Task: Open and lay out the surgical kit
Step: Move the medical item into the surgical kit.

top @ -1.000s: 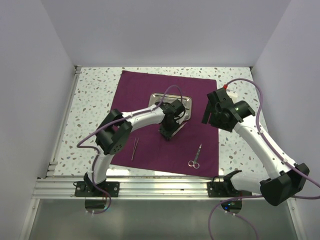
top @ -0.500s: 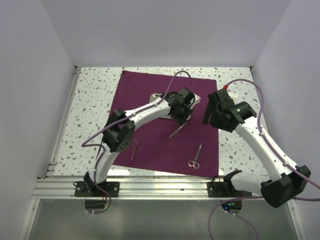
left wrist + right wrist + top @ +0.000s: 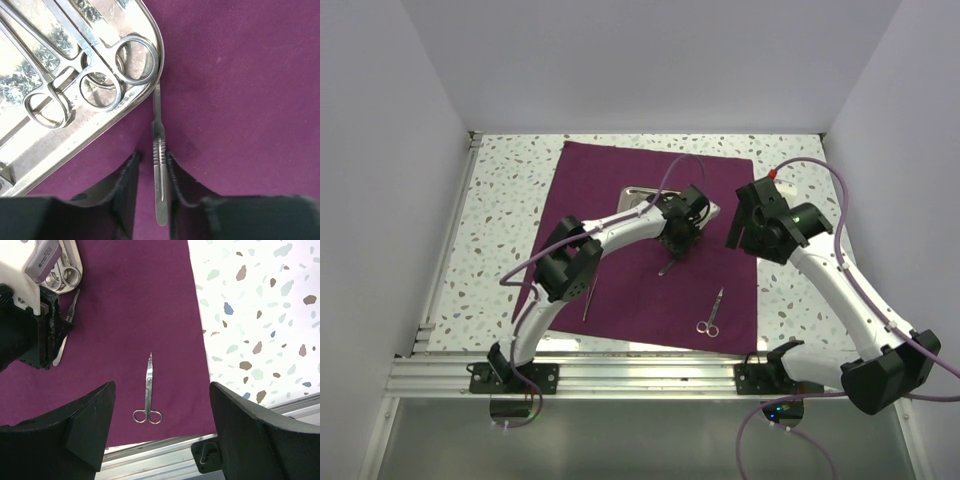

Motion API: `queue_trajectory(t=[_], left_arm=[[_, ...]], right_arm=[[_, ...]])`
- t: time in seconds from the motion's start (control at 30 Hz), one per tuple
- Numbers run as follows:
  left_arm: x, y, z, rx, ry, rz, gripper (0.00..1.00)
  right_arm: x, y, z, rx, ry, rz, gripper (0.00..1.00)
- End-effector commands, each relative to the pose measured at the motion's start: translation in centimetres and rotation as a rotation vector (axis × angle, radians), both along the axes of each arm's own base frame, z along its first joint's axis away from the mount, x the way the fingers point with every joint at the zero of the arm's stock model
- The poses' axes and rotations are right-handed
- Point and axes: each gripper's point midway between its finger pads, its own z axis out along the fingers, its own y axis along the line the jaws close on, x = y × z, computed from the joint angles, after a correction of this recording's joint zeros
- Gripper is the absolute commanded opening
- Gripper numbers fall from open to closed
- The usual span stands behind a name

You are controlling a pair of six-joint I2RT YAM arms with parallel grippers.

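The surgical kit's maroon cloth (image 3: 620, 180) lies spread flat. On it stands the steel tray (image 3: 100, 132) holding ring-handled forceps (image 3: 132, 60). A flat steel handle (image 3: 159, 150) lies on the cloth beside the tray's corner. My left gripper (image 3: 153, 156) is open and straddles that handle, with a gap on the left side. Scissors (image 3: 148, 390) lie near the cloth's front right, and tweezers (image 3: 588, 297) near its front left. My right gripper (image 3: 162, 385) hangs wide open above the scissors, holding nothing.
The speckled tabletop (image 3: 505, 190) surrounds the cloth, with white walls on three sides. An aluminium rail (image 3: 620, 375) runs along the near edge. The left arm (image 3: 620, 225) reaches across the tray, hiding most of it in the top view.
The left gripper opened, swung towards the tray's right corner, then came back astride the steel handle. The right arm barely moved.
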Motion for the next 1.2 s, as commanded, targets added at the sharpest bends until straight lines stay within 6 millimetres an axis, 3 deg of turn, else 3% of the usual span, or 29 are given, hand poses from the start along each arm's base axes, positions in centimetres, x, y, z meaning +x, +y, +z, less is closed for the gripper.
queue_trajectory(t=[0.0,0.03,0.17,0.27,0.4,0.53,0.77,0.93,1.0,1.03,1.07,1.1,1.17], left_arm=[[-2.9,1.6,-3.1,0.06,0.11,-0.034,0.27],[-3.3,2.1,-3.6,0.075,0.132,-0.032,0.2],[-6.2,4.3,-5.5,0.129,0.227,-0.033,0.06],[-8.6,6.6,-7.3,0.174,0.283,-0.035,0.0],[-8.9,7.7,-7.4,0.211,0.267,-0.017,0.0],[-7.3,7.6,-5.5,0.225,0.202,0.027,0.0],[-3.7,6.0,0.0,0.196,0.061,0.091,0.0],[-3.7,6.3,2.5,0.178,0.042,0.136,0.0],[-4.5,7.1,2.6,0.182,0.054,0.17,0.0],[-4.7,7.3,3.6,0.163,0.044,0.188,0.0],[-5.5,8.1,3.1,0.172,0.059,0.208,0.0],[-5.9,8.2,4.4,0.133,0.053,0.251,0.0],[-7.4,9.4,3.8,0.121,0.083,0.295,0.0]], right_arm=[[0.4,-0.3,0.2,-0.013,-0.007,-0.01,0.79],[0.6,-0.3,0.3,-0.012,-0.01,-0.012,0.79],[0.8,-0.3,0.1,-0.01,-0.009,-0.01,0.79],[0.8,-0.3,0.0,-0.006,-0.008,-0.01,0.79],[0.8,-0.2,-0.2,0.002,-0.005,-0.007,0.79],[0.6,-0.2,-0.2,0.007,-0.009,-0.005,0.79],[0.3,-0.3,-0.1,0.015,-0.023,0.003,0.79],[0.2,-0.4,-0.2,0.012,-0.024,0.012,0.79],[0.2,-0.2,-0.2,0.018,-0.026,0.017,0.79],[0.2,-0.2,-0.3,0.019,-0.025,0.02,0.79],[0.3,-0.1,-0.3,0.022,-0.028,0.022,0.79],[0.4,-0.1,-0.4,0.023,-0.024,0.022,0.79],[0.6,0.4,-0.5,0.037,-0.028,0.035,0.79]])
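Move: The scalpel lies right under my left hand, its middle between my part-open fingertips and about 1 cm below them, nearer the right-hand finger. The tray's middle is some 9 cm ahead and 4 cm left of that hand, scissors about 15 cm back and 8 cm right, tweezers about 11 cm back and 21 cm left. From my right hand the scalpel is roughly 6 cm ahead, 17 cm left and 19 cm below. I close my left fingers shut on the scalpel's handle, easing back and a little left as they pinch. After a brief near-stop I carry the scalpel left and back over the cloth, away from the tray and towards the tweezers, about 10 cm in all, rising barely a centimetre from the lowest point while my wrist turns some 15 degrees, left side up and counter-clockwise. ##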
